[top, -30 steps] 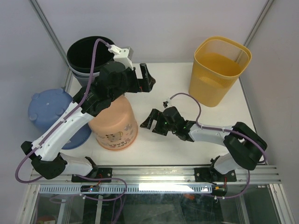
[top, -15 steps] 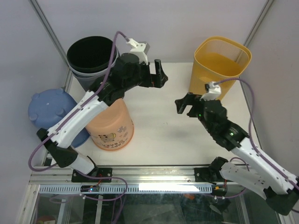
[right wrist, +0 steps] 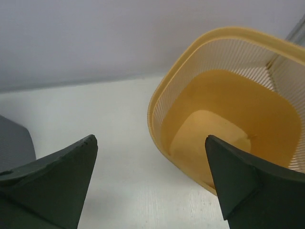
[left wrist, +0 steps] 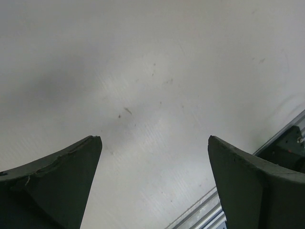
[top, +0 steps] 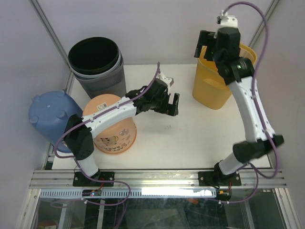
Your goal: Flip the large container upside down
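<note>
A yellow mesh basket (top: 214, 90) stands upright and empty at the table's back right. It also shows in the right wrist view (right wrist: 228, 114), with its open mouth facing up. My right gripper (top: 204, 45) is open and empty. It is held high above the basket's left rim (right wrist: 150, 138). My left gripper (top: 171, 104) is open and empty. It is low over the bare middle of the table (left wrist: 152, 138), to the right of a peach container (top: 114, 129) that stands bottom up.
A black bin (top: 102, 83) nested in a grey one stands upright at the back left; its grey wall shows in the right wrist view (right wrist: 14, 138). A blue container (top: 50, 109) stands bottom up at the left edge. A metal rail (left wrist: 286, 143) runs along the table's front.
My left gripper moved from above the peach container down and right to the table's middle. My right arm rose from the table and swung back over the yellow basket's left rim.
</note>
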{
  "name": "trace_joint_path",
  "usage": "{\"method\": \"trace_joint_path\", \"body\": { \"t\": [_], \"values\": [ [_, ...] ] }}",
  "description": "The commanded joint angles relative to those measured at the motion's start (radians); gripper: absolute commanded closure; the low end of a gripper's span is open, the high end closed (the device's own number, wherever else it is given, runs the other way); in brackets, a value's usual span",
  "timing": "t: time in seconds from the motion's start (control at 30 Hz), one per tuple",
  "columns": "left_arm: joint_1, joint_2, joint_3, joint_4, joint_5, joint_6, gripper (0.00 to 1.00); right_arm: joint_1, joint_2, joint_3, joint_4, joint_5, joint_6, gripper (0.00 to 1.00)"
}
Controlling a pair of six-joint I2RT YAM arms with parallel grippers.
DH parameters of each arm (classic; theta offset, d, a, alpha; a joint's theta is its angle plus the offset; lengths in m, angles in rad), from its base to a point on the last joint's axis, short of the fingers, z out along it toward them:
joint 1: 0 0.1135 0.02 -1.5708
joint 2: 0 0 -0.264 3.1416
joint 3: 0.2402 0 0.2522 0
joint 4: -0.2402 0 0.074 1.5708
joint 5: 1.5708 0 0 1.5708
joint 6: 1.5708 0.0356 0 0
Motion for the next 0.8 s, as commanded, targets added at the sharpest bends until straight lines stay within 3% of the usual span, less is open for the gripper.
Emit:
{"method": "trace_joint_path", "body": {
  "t": [0.0, 0.1, 0.27, 0.43, 0.57, 0.77],
  "values": [
    [-0.015, -0.111, -0.123, 0.048, -0.037, -0.042, 0.01, -0.031, 0.285, 0.319, -0.306, -0.177, -0.08, 0.01],
    [-0.024, -0.134, -0.192, 0.055, -0.029, -0.051, 0.01, -0.045, 0.431, 0.507, -0.381, -0.174, -0.089, 0.01],
    [-0.055, -0.151, -0.24, 0.063, -0.026, -0.071, 0.01, -0.083, 0.478, 0.489, -0.331, -0.187, -0.071, 0.11],
    [-0.069, -0.156, -0.26, 0.072, -0.028, -0.086, 0.01, -0.088, 0.484, 0.462, -0.309, -0.237, -0.067, 0.51],
    [-0.07, -0.166, -0.261, 0.077, -0.032, -0.083, 0.01, -0.086, 0.451, 0.467, -0.292, -0.335, -0.043, 0.99],
    [-0.069, -0.191, -0.257, 0.075, -0.108, -0.051, 0.01, -0.089, 0.274, 0.421, -0.147, -0.57, 0.072, 1.0]
  ]
}}
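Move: The large yellow container stands with its middle about 8 cm ahead of the right hand, 10 cm to its right and 27 cm below; its left rim is only some 13 cm below the open fingers. From the right hand, the grey bin is about 7 cm ahead and 44 cm left, and the upturned orange container 20 cm back and 40 cm left. From the left hand the yellow container lies roughly 19 cm ahead and 23 cm right, slightly below. The large yellow container's left rim is where the right hand goes: down about 13 cm and forward 9, drifting a little left, fingers tipping down some 25 degrees. Its wide-open fingers straddle the rim wall and pinch it shut, then start back up and left with that grip. Meanwhile the left hand, open and empty, eases back and down, ending lower over the bare table. ##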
